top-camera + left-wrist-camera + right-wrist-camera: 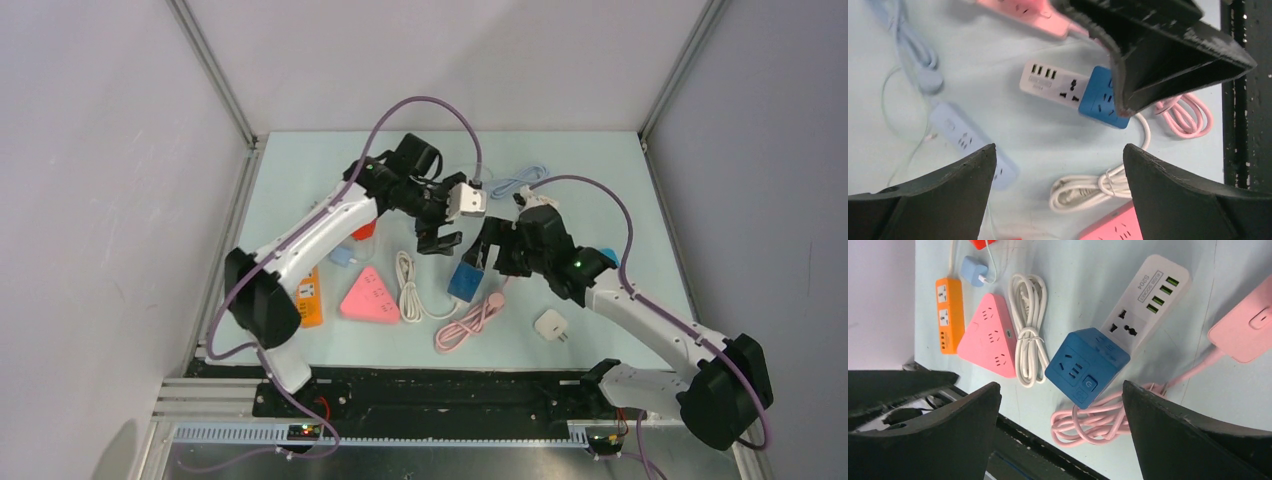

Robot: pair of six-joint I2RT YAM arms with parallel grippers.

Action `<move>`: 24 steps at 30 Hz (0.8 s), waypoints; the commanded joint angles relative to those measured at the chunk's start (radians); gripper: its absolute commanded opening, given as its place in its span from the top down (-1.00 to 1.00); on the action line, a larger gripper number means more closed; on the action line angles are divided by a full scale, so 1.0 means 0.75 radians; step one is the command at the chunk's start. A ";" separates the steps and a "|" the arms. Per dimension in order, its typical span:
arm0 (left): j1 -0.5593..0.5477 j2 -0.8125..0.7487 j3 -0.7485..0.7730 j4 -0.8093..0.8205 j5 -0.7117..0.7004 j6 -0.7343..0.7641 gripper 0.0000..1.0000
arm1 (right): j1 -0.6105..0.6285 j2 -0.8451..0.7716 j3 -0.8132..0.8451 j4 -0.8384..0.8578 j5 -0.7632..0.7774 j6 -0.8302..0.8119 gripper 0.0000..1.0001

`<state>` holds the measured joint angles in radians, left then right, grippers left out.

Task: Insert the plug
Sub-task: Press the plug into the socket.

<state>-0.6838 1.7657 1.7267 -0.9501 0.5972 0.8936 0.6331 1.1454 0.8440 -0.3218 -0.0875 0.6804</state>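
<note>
The plug is a blue cube adapter [465, 280] [1087, 365] [1100, 97]. It stands on one end of a white power strip with USB ports [1148, 295] [1050, 82]; its pins are hidden. My right gripper [487, 255] [1060, 385] hovers just above the cube, open, with nothing between its fingers. In the left wrist view the right gripper's finger [1168, 50] covers part of the cube. My left gripper [438, 238] [1059, 150] hangs open a little to the left, over bare table and a white coiled cable [1093, 187].
A pink triangular socket [372, 297], an orange strip [312, 295] and the white coiled cable [408, 290] lie left of the cube. A pink coiled cable [470, 322] and a white charger [551, 324] lie near the front. A pink strip [1248, 330] and a pale blue strip [968, 137] lie further back.
</note>
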 commanded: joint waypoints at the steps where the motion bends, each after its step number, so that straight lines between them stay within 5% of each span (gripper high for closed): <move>1: 0.014 -0.224 -0.111 0.161 -0.326 -0.296 -0.99 | -0.006 0.000 0.104 -0.108 -0.030 -0.230 -0.90; 13: 0.025 -0.841 -0.827 0.736 -0.857 -1.237 -0.99 | -0.060 0.013 0.214 -0.121 -0.199 -0.713 -0.92; 19: 0.079 -1.044 -1.039 0.806 -0.777 -1.721 -0.99 | -0.041 0.111 0.261 -0.200 -0.345 -0.889 -0.91; 24: 0.112 -1.118 -1.331 1.089 -0.417 -1.959 -0.99 | 0.070 0.227 0.353 -0.296 -0.197 -0.964 -0.89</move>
<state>-0.6170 0.9531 0.8707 -0.3466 0.0818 -0.3305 0.6304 1.2640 1.0283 -0.4648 -0.2722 0.0551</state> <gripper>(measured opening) 0.996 0.947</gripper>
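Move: The blue plug sits on the near end of the white strip, roughly 3 cm back, 3 cm left and 9 cm below the right hand. The strip's middle is about 2 cm ahead and 1 cm left of that hand; the pink cord bundle lies some 12 cm back and 2 cm left. From the left hand the plug is about 7 cm back, 1 cm right and 13 cm below, the white cord bundle 7 cm back and 12 cm left. Touching nothing, both open hands stay clear of the blue plug. The left swings some 12 cm left, away from it and over towards the white cords, first rising, then easing back and down a little as it turns about 65 degrees counter-clockwise. The right hovers over the strip, bobs up about 3 cm and sinks again, turning some 30 degrees counter-clockwise. ##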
